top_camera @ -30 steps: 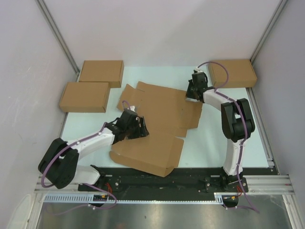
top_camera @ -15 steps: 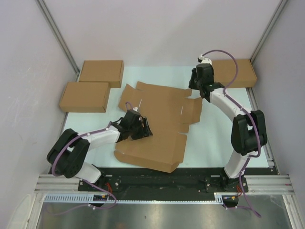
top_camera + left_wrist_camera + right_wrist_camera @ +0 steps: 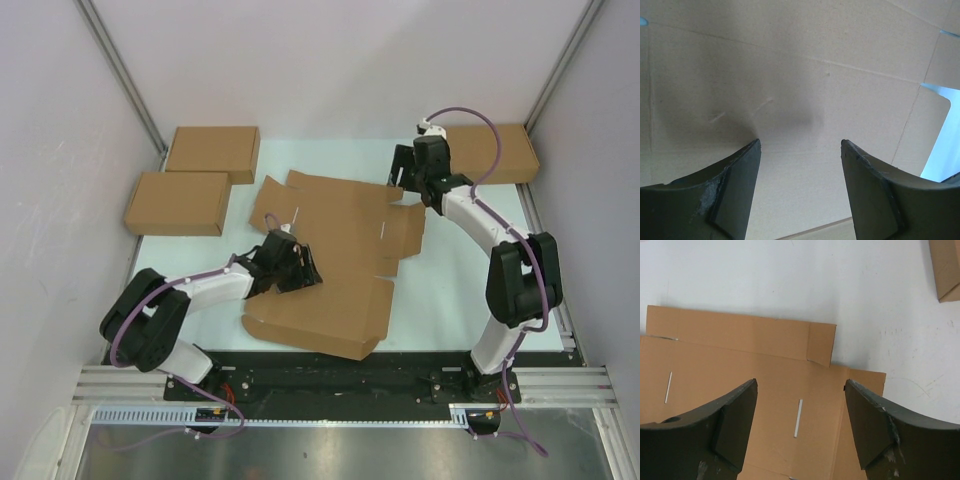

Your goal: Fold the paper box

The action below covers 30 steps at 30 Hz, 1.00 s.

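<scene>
The paper box (image 3: 345, 240) lies unfolded on the table's middle, a flat brown die-cut sheet with flaps and creases. My left gripper (image 3: 300, 272) stands open low over its near-left part. In the left wrist view the cardboard (image 3: 815, 75) fills the frame behind the spread fingers (image 3: 740, 190), with nothing between them. My right gripper (image 3: 402, 185) hovers open above the sheet's far right corner. In the right wrist view the paper box (image 3: 740, 370) with a narrow slit (image 3: 798, 417) lies below the gripper (image 3: 800, 385), apart from it.
Two closed brown boxes (image 3: 212, 152) (image 3: 178, 202) sit at the far left, and a third (image 3: 490, 150) at the far right just behind the right arm, its corner (image 3: 945, 270) in the right wrist view. Enclosure walls stand on three sides.
My right gripper has opened and risen off the sheet's far right flap. The left arm has reached slightly further right over the sheet, and the sheet has shifted a little.
</scene>
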Motion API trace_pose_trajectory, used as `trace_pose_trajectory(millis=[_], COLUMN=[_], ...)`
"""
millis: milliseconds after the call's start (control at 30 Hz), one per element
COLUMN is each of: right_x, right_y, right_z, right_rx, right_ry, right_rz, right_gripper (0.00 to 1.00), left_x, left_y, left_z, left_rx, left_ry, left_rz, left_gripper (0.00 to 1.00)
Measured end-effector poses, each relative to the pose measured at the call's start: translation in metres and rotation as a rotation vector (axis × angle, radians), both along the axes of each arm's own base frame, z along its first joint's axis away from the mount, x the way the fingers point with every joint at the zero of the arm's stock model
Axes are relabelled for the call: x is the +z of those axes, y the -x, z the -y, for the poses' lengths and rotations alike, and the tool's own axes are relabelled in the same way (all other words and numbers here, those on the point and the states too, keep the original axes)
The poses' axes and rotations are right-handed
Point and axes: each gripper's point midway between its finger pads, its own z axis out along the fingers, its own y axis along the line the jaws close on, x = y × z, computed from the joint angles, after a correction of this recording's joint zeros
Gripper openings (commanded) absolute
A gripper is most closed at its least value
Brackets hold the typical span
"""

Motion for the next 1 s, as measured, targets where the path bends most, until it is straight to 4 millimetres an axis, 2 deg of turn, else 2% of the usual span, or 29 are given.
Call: trace_pose_trajectory(millis=[167,267,400,567,667,733,767,800,967,1000], right_x=[-0.001,-0.012,-0.046,-0.097,-0.114,-0.118,-0.119,-0.118,-0.113,-0.112], right_y=[-0.008,-0.019,-0.037,-0.045,-0.051,-0.051,-0.051,-0.052,-0.057,-0.058], right_z=[0.02,0.031,0.025,0.015,0.012,0.011,0.01,0.01,0.005,0.004], right_rx=[-0.032,-0.054,-0.043,-0.018,-0.017,-0.017,-0.017,-0.018,-0.007,-0.004], right_ry=[-0.043,-0.061,-0.065,-0.056,-0.046,-0.044,-0.043,-0.045,-0.056,-0.056], right_rz=[-0.005,-0.02,-0.077,-0.181,-0.214,-0.221,-0.22,-0.215,-0.185,-0.178], right_gripper=[0.77,0.77,0.76,0.69,0.62,0.52,0.5,0.42,0.24,0.17], left_x=[0.0,0.0,0.0,0.0,0.0,-0.001,-0.001,-0.001,-0.001,-0.001], left_y=[0.002,0.004,0.005,0.008,0.009,0.009,0.009,0.009,0.009,0.008], left_z=[0.003,0.005,0.005,0.004,0.004,0.004,0.004,0.004,0.004,0.005], left_rx=[0.004,0.013,0.022,0.025,0.023,0.023,0.023,0.023,0.022,0.023], left_ry=[0.002,0.013,0.018,0.026,0.029,0.031,0.031,0.032,0.032,0.033], left_rz=[-0.001,0.006,0.019,0.028,0.032,0.035,0.036,0.036,0.037,0.038], left_gripper=[0.71,0.71,0.71,0.71,0.71,0.71,0.71,0.71,0.71,0.71])
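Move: The right hand is open above the far edge of the cardboard. The corner tab it is going for lies about 6 cm ahead, 1 cm to its right and 13 cm below. The right side flap is some 14 cm nearer than that tab and 1 cm farther right, and the closed box about 23 cm right of the tab and 9 cm farther out. For the left hand, which is down on the near panel, the tab is roughly 29 cm ahead and 20 cm to the right, at about its own height. The right fingers come down astride the corner tab and close around it, most of the way shut. The hand first swings about 3 cm right, then dives some 11 cm while reaching about 6 cm forward and easing back left, its fingertips tipping down roughly 10 degrees. The left hand keeps resting on the near panel, fingers still open, easing back only a centimetre. ##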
